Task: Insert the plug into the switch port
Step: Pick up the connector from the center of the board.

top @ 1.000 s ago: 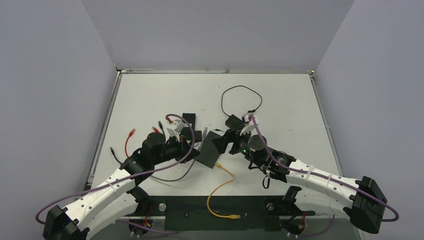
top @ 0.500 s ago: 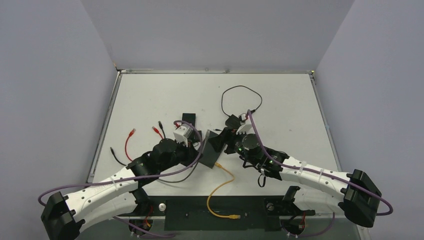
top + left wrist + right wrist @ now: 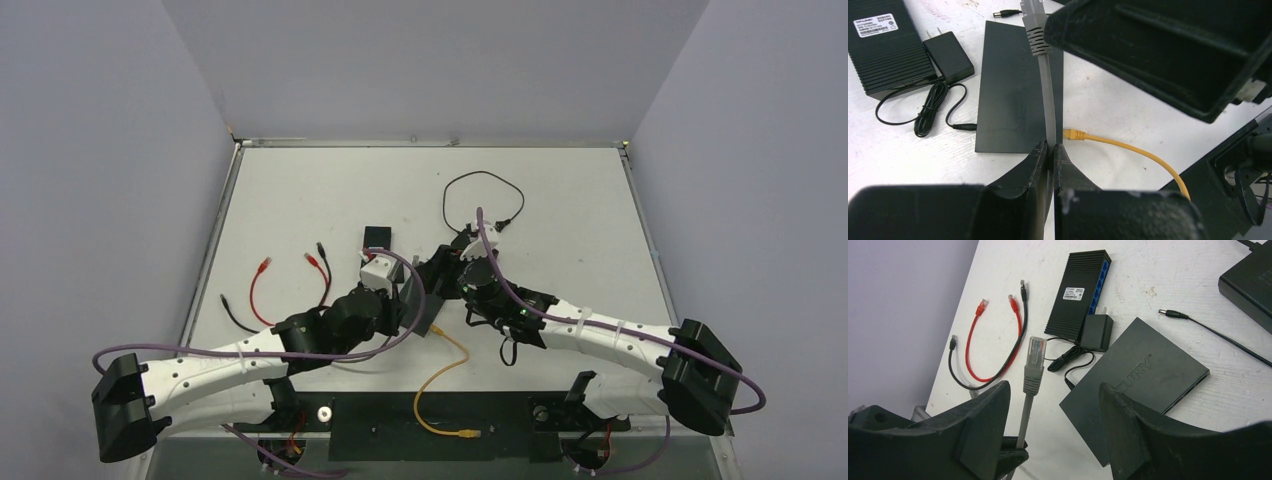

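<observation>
A grey network cable ends in a clear plug (image 3: pixel 1036 351), which stands upright above the table. My left gripper (image 3: pixel 1050 148) is shut on the grey cable (image 3: pixel 1047 100) a short way below the plug (image 3: pixel 1031 11). My right gripper (image 3: pixel 1053 400) is open, and its two fingers straddle the cable without touching it. The cable runs close to the left finger (image 3: pixel 980 415). A flat dark switch (image 3: pixel 1140 380) lies on the table under both grippers (image 3: pixel 420 300). Its ports are on a side edge and are barely visible.
A yellow cable (image 3: pixel 1128 150) is plugged into the flat switch's near edge. A ribbed black switch with blue ports (image 3: pixel 1078 290) and a power adapter (image 3: pixel 1097 332) lie behind. Red (image 3: pixel 973 347) and black (image 3: pixel 1015 335) patch cables lie left. A barrel plug (image 3: pixel 1170 315) lies to the right.
My left arm has kept the grey cable nearly in place, over the flat switch. My right gripper has swung left around the cable and its jaws have narrowed.
</observation>
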Motion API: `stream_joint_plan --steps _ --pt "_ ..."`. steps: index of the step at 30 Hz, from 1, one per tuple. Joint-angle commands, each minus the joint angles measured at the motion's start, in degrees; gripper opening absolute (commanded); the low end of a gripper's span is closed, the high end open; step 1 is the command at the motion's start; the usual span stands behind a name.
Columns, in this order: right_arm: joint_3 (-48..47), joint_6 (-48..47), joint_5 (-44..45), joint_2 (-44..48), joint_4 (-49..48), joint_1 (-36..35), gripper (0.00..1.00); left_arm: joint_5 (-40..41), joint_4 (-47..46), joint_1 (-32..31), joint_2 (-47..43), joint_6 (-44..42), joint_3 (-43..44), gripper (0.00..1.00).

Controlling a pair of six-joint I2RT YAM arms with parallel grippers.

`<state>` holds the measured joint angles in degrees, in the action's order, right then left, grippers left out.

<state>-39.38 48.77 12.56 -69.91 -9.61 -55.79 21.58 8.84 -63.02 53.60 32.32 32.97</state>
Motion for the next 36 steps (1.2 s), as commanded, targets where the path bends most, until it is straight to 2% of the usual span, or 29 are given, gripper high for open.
stream_joint_plan --steps 1,21,36 --pt "-3.07 1.19 1.89 -1.23 -0.82 -0.86 0.59 6.35 0.21 -1.15 0.84 0.53 3.27 0.0" --pt "-6.61 2.06 3.0 -6.04 -2.34 -1.68 0.47 7.32 -0.96 -2.19 2.49 1.27 4.28 0.0" --pt "-8.54 1.6 3.12 -7.78 -1.03 -1.68 0.29 8.64 -0.4 -2.28 2.98 1.01 4.59 0.0"
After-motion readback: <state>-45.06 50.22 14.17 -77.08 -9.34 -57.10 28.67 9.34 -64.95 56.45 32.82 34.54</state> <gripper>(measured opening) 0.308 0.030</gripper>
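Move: The grey cable's plug, held up by the left hand, is roughly 3 cm left and 1 cm ahead of the right hand, about level with it. From the left hand, that plug sits some 4 cm ahead, 1 cm right and 3 cm above. From the right hand, down on the board: the Mercury box about 11 cm ahead, 0 sideways; the power adapter 17 ahead, 7 left; the TP-LINK switch 22 ahead, 13 left, all some 14 cm below. The left fingers keep their pinch on the grey cable below its plug, edging about 1 cm forward, while the right hand comes in to the plug: some 2.5 cm left with 1 cm forward, dipping slightly first and regaining most of that height. Its fingers narrow to about half their earlier gap, one on either side of the plug; no right-finger contact can be made out. ##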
